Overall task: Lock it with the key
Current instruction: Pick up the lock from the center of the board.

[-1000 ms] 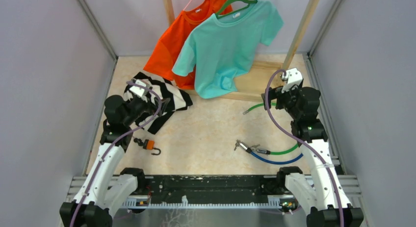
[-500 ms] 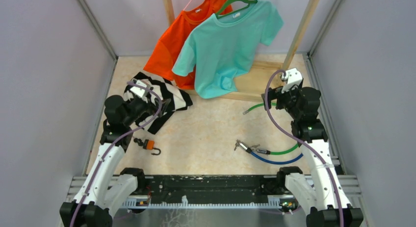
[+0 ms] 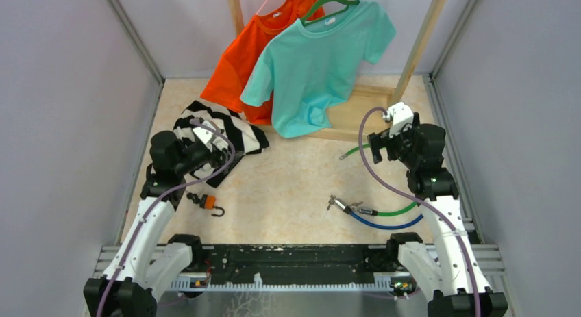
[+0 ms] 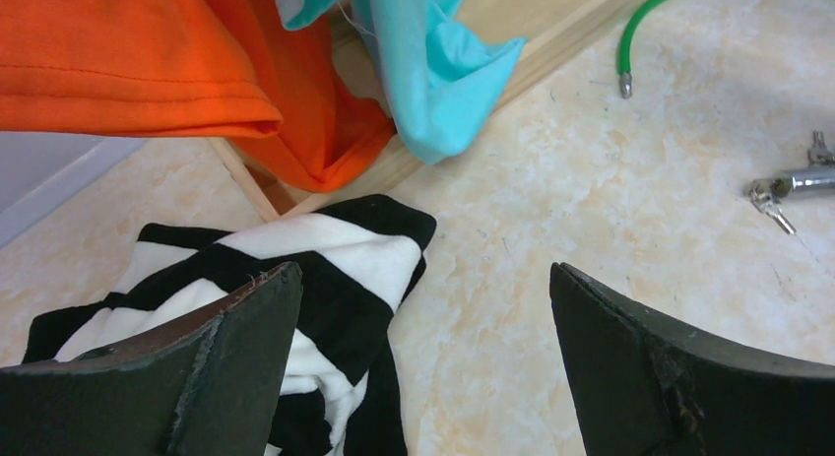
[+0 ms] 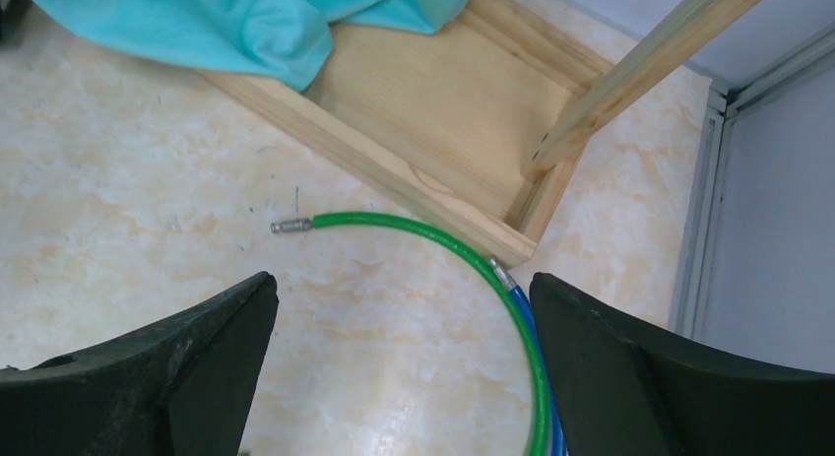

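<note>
A small orange padlock [image 3: 209, 203] lies on the table near the left arm's base, its metal shackle [image 3: 218, 211] pointing right and a dark piece at its left end. A bunch of metal keys [image 3: 334, 203] [image 4: 773, 195] lies right of centre, at the ends of two silver barrels [image 3: 363, 210] joined to a green cable [image 3: 394, 211] and a blue cable [image 3: 384, 224]. My left gripper [image 3: 220, 150] [image 4: 423, 367] hangs open above the edge of a striped shirt, nothing between its fingers. My right gripper [image 3: 373, 146] [image 5: 404, 367] is open over bare table, beside the green cable [image 5: 433, 239].
A black-and-white striped shirt [image 3: 219, 135] [image 4: 325, 269] lies crumpled at the left. An orange shirt [image 3: 240, 57] and a teal shirt [image 3: 315, 64] hang from a wooden rack whose base [image 3: 356, 115] [image 5: 443, 111] stands at the back. Grey walls close in both sides.
My left gripper has shifted slightly nearer over the striped shirt. My right gripper has moved a little nearer. Both stay open; padlock and keys have not moved.
</note>
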You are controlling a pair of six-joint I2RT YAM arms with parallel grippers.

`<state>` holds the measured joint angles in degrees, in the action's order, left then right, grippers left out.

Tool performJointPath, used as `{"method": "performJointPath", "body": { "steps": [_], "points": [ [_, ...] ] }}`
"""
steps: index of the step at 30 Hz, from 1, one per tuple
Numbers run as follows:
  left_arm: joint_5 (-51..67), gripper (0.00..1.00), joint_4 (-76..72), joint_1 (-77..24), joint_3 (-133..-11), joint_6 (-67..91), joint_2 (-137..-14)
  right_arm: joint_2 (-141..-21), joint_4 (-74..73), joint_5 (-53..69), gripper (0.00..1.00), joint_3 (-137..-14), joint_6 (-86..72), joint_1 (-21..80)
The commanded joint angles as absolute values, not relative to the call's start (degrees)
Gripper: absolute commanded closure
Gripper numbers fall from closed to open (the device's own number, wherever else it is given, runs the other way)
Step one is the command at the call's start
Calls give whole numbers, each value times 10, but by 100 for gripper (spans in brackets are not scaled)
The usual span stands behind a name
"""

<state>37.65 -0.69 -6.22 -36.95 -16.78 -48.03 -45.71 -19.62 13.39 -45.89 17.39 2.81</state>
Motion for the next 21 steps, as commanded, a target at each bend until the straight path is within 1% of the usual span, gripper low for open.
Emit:
{"method": "performJointPath", "body": {
  "steps": [1,6,9,11,13,17,21],
  "points": [
    [417,1,34,-60,-390,-233,-488,-446,-254,152,1,-494,253,22],
    [443,1,115,-61,-401,-336,-506,-446,-350,198,1,-494,337,29],
    [454,1,219,-62,-422,-449,-520,-446,-377,209,1,-488,357,39],
    [446,1,274,-62,-433,-499,-528,-445,-384,215,1,-481,359,41],
    [441,1,308,-62,-438,-522,-531,-446,-398,225,1,-472,379,42],
    [442,1,328,-63,-441,-540,-540,-456,-449,236,1,-454,447,44],
    [459,1,304,-63,-437,-520,-553,-481,-508,243,6,-437,501,48]
  ]
}}
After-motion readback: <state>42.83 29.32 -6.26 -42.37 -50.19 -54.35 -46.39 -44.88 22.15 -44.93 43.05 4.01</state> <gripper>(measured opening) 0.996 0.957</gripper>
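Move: The blue lock lies about 16 cm back and 12 cm left of the right hand, some 22 cm below; the green lock is 18 cm back and 4 cm left, the green hose end 2 cm back and 11 cm left. From the left hand the blue lock is about 15 cm back and 30 cm right, the orange clip 15 cm back and 8 cm left, both some 22 cm below. Both open hands sink about 8 cm while drawing back towards the blue lock, the right turning some 20 degrees counter-clockwise. ##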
